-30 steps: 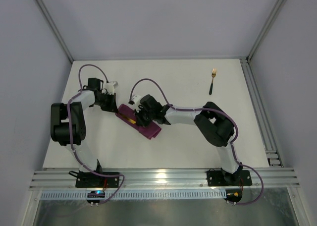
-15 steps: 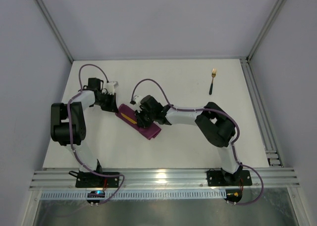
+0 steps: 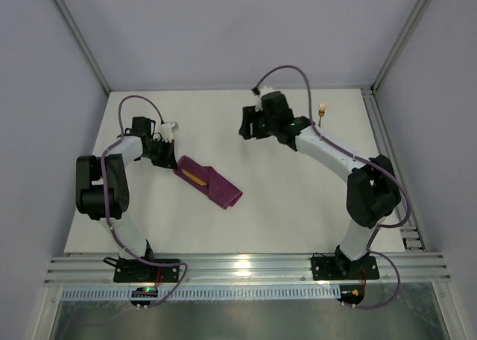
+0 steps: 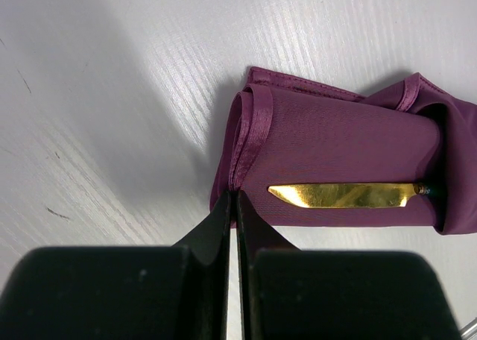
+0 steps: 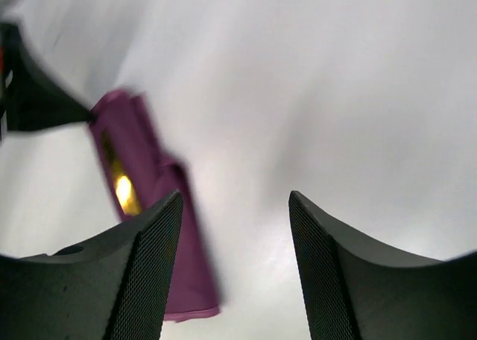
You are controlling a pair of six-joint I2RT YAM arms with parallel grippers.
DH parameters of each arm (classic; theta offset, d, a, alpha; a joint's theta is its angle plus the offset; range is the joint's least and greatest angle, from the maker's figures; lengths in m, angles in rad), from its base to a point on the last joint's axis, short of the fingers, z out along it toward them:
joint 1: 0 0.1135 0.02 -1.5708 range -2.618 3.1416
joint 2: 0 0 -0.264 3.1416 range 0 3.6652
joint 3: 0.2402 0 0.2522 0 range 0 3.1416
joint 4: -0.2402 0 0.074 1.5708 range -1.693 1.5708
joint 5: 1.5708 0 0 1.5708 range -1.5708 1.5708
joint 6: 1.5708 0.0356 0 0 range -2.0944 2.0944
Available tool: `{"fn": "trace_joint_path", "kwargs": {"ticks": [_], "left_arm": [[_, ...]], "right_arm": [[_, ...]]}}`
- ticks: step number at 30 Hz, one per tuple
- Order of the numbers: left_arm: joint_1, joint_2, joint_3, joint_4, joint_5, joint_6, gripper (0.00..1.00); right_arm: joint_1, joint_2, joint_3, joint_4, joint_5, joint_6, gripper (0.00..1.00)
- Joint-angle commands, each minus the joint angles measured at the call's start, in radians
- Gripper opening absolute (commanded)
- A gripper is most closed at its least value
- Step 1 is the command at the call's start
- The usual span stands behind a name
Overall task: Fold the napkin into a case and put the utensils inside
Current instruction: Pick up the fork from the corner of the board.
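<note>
The magenta napkin (image 3: 212, 182) lies folded as a narrow case (image 4: 335, 157) left of the table's middle. The knife (image 4: 350, 194) rests in it, its gold blade (image 3: 195, 178) showing and its handle tucked under the fold. My left gripper (image 4: 236, 193) is shut on the napkin's hemmed near edge (image 3: 176, 165). My right gripper (image 5: 235, 198) hangs open and empty above the table at the back middle (image 3: 246, 126), apart from the case (image 5: 160, 228). Beside the right arm at the back right lies the fork (image 3: 322, 109), with only its gold head clear.
The white table (image 3: 283, 206) is fenced by metal rails at the right (image 3: 391, 168) and front (image 3: 246, 269). The right arm (image 3: 328, 150) stretches over the table's back right part. The left arm's black finger (image 5: 37, 101) shows in the right wrist view.
My right gripper opened, left the knife in the case, and rose away to the back middle of the table. The left gripper stayed pinched on the napkin.
</note>
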Motion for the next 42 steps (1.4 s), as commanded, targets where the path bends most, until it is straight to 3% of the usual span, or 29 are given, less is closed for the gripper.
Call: {"fn": "trace_joint_path", "kwargs": {"ticks": [1,3,7,11,17,26,33,36,39,40,41,42], "left_arm": [[0.002,-0.049,0.004,0.018,0.010,0.029,0.00],[0.002,-0.053,-0.001,0.017,0.011,0.031,0.00],[0.000,-0.065,-0.013,0.021,0.005,0.035,0.00],[-0.003,-0.067,-0.019,0.021,-0.013,0.046,0.00],[-0.005,-0.062,-0.021,0.011,-0.021,0.066,0.00],[-0.008,-0.064,-0.022,0.006,-0.009,0.072,0.00],[-0.008,-0.059,-0.025,0.009,-0.012,0.072,0.00],[-0.009,-0.055,-0.022,0.006,-0.012,0.074,0.00],[-0.015,-0.052,-0.018,0.006,-0.013,0.077,0.00],[-0.018,-0.052,-0.016,0.003,-0.013,0.078,0.00],[-0.020,-0.050,-0.016,0.001,-0.013,0.080,0.00],[-0.023,-0.052,-0.016,0.003,-0.015,0.081,0.00]], "right_arm": [[-0.230,-0.052,0.040,-0.160,0.151,0.116,0.63],[-0.352,-0.009,0.080,-0.233,0.201,0.124,0.63],[-0.478,0.092,0.160,-0.298,0.276,0.101,0.64],[-0.558,0.239,0.352,-0.381,0.274,0.088,0.63],[-0.592,0.485,0.600,-0.522,0.252,0.059,0.62],[-0.615,0.540,0.616,-0.527,0.304,0.039,0.59],[-0.660,0.606,0.656,-0.556,0.217,0.048,0.57],[-0.677,0.646,0.682,-0.579,0.191,0.038,0.51],[-0.680,0.676,0.722,-0.607,0.154,0.025,0.27],[-0.680,0.675,0.722,-0.607,0.151,0.024,0.11],[-0.680,0.669,0.714,-0.599,0.148,0.015,0.04],[-0.680,0.645,0.703,-0.590,0.145,0.012,0.04]]}}
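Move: The fork lies about 35 cm to the right of my right hand, 17 cm ahead and some 14 cm below, tines pointing away from me. The folded napkin sits back and to the left of that hand, about 7 cm back, 9 cm left and 14 cm down, and the knife tucked in it is roughly 7 cm back and 11 cm left. From my left hand the fork is some 55 cm right, 18 cm ahead and a couple of centimetres lower. I sweep my right hand away from the napkin to the fork, about 35 cm right and 16 cm forward, rising slightly before dropping 13 cm net, while turning it nearly 50 degrees clockwise and tipping the fingers down. Low over the fork I creep right, then close the half-open fingers on the front of its dark handle. My left hand stays, still pinching the napkin's end. ##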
